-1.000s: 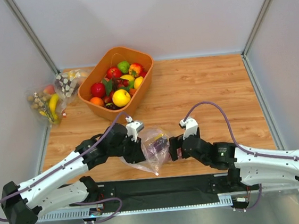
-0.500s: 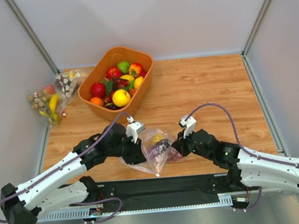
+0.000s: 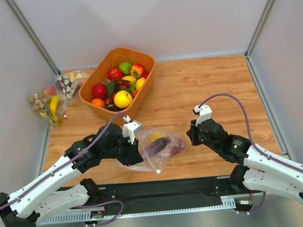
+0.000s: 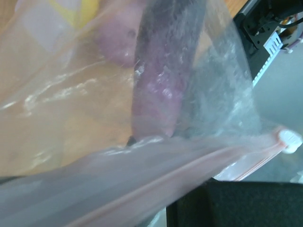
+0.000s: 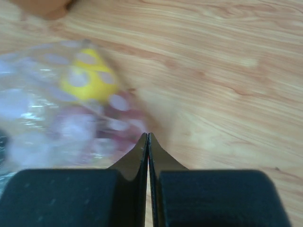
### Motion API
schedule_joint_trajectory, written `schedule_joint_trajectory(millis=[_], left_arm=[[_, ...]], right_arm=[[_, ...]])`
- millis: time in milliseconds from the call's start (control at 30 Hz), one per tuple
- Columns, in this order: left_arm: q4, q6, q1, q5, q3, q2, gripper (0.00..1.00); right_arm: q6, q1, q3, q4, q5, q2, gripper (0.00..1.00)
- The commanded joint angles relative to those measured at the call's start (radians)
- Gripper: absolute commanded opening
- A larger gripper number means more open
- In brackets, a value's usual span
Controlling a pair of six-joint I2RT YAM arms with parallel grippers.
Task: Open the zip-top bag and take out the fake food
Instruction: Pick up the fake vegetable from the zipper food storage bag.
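The zip-top bag (image 3: 169,149) lies on the wood between the two arms, its left end lifted. My left gripper (image 3: 137,149) is shut on that end. In the left wrist view the zip strip (image 4: 189,175) crosses right in front of the jaws, with a white slider (image 4: 289,141) at its far end. Fake food shows through the plastic: a long purple piece (image 3: 156,147) and a yellow round fruit (image 3: 156,137). My right gripper (image 3: 193,137) sits just right of the bag. It is shut (image 5: 148,137), with nothing visible between its fingers; the bag (image 5: 42,118) lies ahead to its left.
An orange basket (image 3: 151,66) full of plastic fruit stands at the back left. Two other clear bags (image 3: 46,103) (image 3: 69,81) with a banana and nuts lie against the left wall. A black base rail (image 3: 165,190) runs along the near edge.
My right gripper has shut and drawn back to the right, away from the bag. The bag now spreads wider to the right. The left arm shifted slightly left, still gripping.
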Motion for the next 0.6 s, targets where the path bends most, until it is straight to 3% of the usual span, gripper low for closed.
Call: schedule_joint_trajectory(millis=[0, 200, 367, 467, 500, 567], left_arm=[[-0.083, 0.010, 0.001, -0.061, 0.031, -0.064, 0.00], [-0.062, 0.003, 0.002, -0.098, 0.048, -0.132, 0.00], [-0.036, -0.003, 0.002, -0.023, 0.015, -0.066, 0.00], [-0.031, -0.033, 0.002, -0.067, -0.001, -0.037, 0.00], [-0.028, -0.047, 0.001, -0.080, -0.002, -0.032, 0.00], [-0.014, -0.094, 0.002, -0.113, -0.001, -0.023, 0.00]], right_arm=[[0.004, -0.040, 0.028, -0.090, 0.086, 0.019, 0.00], [0.031, -0.054, 0.031, -0.116, 0.144, 0.074, 0.00], [0.023, -0.054, 0.047, -0.075, 0.008, 0.024, 0.01], [0.000, -0.053, 0.099, -0.067, -0.136, -0.015, 0.20], [0.004, -0.051, 0.125, -0.068, -0.189, -0.024, 0.37], [0.018, -0.034, 0.139, -0.062, -0.213, -0.057, 0.50]])
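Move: The eggplant in the bag lies about 12 cm left of the shut, empty right hand, level with it fore and aft and some 6 cm lower. The yellow vegetable beside it is about 11 cm left and 3 cm ahead of that hand; the purple pieces at the bag's closed end are about 4 cm left and 1 cm ahead. From the left hand, already gripping the bag's mouth, the eggplant is about 6 cm right, 3 cm ahead and 7 cm below. Swinging right and down by some 4 and 3 cm, away from the bag, the right hand then turns back left and up almost to where it began, its shut fingers parting to nearly half open on the return. The left hand keeps its grip on the bag's mouth, drawing it about 2 cm left while bobbing up some 1.5 cm and back down. ##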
